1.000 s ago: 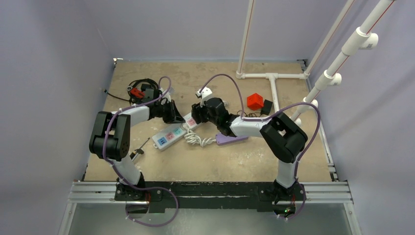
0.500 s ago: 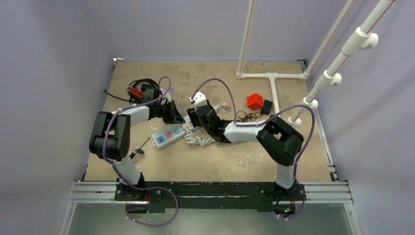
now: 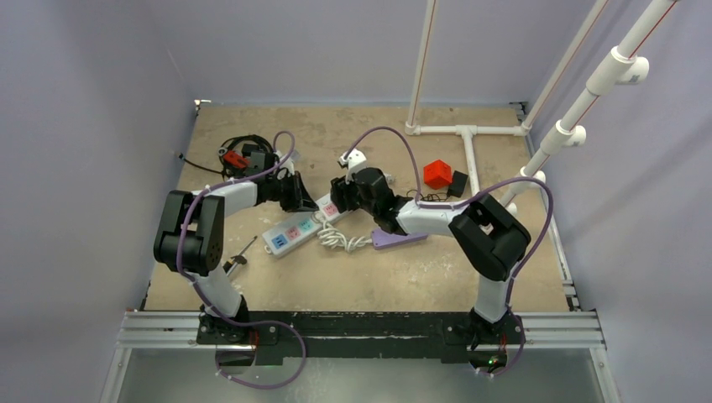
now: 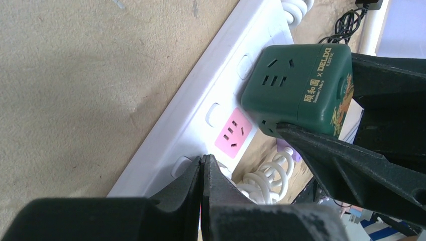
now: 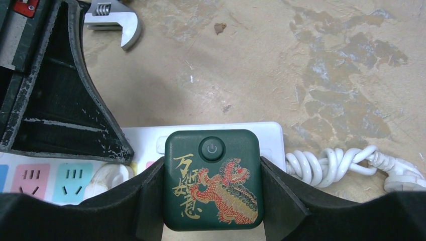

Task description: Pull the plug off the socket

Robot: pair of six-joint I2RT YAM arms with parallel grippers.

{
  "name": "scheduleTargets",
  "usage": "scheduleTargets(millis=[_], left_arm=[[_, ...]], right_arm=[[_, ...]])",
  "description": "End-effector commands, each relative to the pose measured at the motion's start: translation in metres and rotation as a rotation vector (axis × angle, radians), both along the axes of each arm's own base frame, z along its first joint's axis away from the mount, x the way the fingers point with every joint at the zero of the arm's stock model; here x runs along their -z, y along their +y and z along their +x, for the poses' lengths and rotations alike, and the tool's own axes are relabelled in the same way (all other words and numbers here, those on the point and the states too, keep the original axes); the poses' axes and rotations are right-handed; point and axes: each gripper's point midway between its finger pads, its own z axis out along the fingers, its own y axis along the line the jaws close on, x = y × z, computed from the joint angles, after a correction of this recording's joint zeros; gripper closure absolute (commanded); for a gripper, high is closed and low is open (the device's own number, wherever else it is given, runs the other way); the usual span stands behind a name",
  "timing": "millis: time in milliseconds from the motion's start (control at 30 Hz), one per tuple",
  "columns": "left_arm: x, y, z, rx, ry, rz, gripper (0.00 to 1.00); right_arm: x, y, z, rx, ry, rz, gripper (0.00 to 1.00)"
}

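Note:
The socket is a long white strip with blue, pink and green outlets, lying slantwise mid-table. My left gripper is shut and empty, its tips pressed down on the strip beside a pink outlet. The plug is a dark green cube with a power button and a red-gold dragon. My right gripper is shut on it, one finger on each side, over the strip's cord end. The left wrist view shows the cube slightly tilted. Whether its pins still sit in the strip is hidden.
A coiled white cord lies in front of the strip, next to a flat purple bar. A red cube and black block sit right of centre. Black cables lie back left, a white pipe frame back right, a wrench nearby.
Half a second ago my right arm had shifted a little left with the plug; it is now back where it was a second ago. The left arm has not moved.

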Motion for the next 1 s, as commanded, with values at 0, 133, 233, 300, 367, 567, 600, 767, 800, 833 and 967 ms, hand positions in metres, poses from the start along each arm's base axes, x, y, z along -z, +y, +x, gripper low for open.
scheduleTargets(millis=[0,133,233,300,367,567,600,767,800,833,967], left_arm=[[0.028,0.013,-0.011,-0.006,0.064,0.105,1.0],[0.028,0.013,-0.011,-0.004,0.062,0.105,1.0],[0.028,0.013,-0.011,-0.004,0.063,0.106,1.0],[0.028,0.013,-0.011,-0.005,0.063,0.106,1.0],[0.028,0.014,-0.011,-0.005,0.063,0.107,1.0],[0.028,0.014,-0.011,-0.004,0.061,0.107,1.0],[0.028,0.014,-0.011,-0.004,0.061,0.108,1.0],[0.028,0.014,-0.011,-0.004,0.061,0.107,1.0],[0.028,0.013,-0.011,-0.004,0.063,0.106,1.0],[0.028,0.014,-0.011,-0.003,0.062,0.107,1.0],[0.025,0.012,-0.011,-0.002,0.055,0.098,1.0]], right_arm=[[-0.075,0.005,0.019,0.04,-0.16,0.15,1.0],[-0.075,0.005,0.012,0.148,-0.199,0.082,1.0],[-0.076,0.004,0.009,0.206,-0.22,0.056,1.0],[-0.078,0.008,0.005,0.174,-0.208,0.075,1.0],[-0.084,0.008,0.004,0.142,-0.208,0.11,1.0],[-0.094,0.003,0.01,0.021,-0.168,0.208,1.0],[-0.094,0.003,0.011,0.011,-0.163,0.213,1.0],[-0.095,-0.003,0.018,0.05,-0.188,0.188,1.0],[-0.096,-0.004,0.018,0.057,-0.192,0.19,1.0],[-0.097,-0.006,0.018,0.064,-0.194,0.192,1.0],[-0.105,-0.015,0.016,0.103,-0.192,0.217,1.0]])
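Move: The right hand already grips the green plug, its middle about at the hand point, still on the far-end socket some 5 cm below. The white plug sits about 5 cm to the hand's left, 4 cm back and 4 cm down; the coiled cord is straight back 9 cm and about 7 cm below; the purple bar is 14 cm right, 9 cm back and as low. From the left fingertips the green plug lies about 7 cm right, 2 cm ahead and slightly higher. Keep the right gripper's hold on the green plug and rock it back about 1 cm with a slight clockwise twist. Then pull it up off the far-end socket, roughly 6 cm and slightly forward, tipping the fingers up some 10 degrees. Leave the left hand still, its shut fingertips resting on the strip beside the white plug. ##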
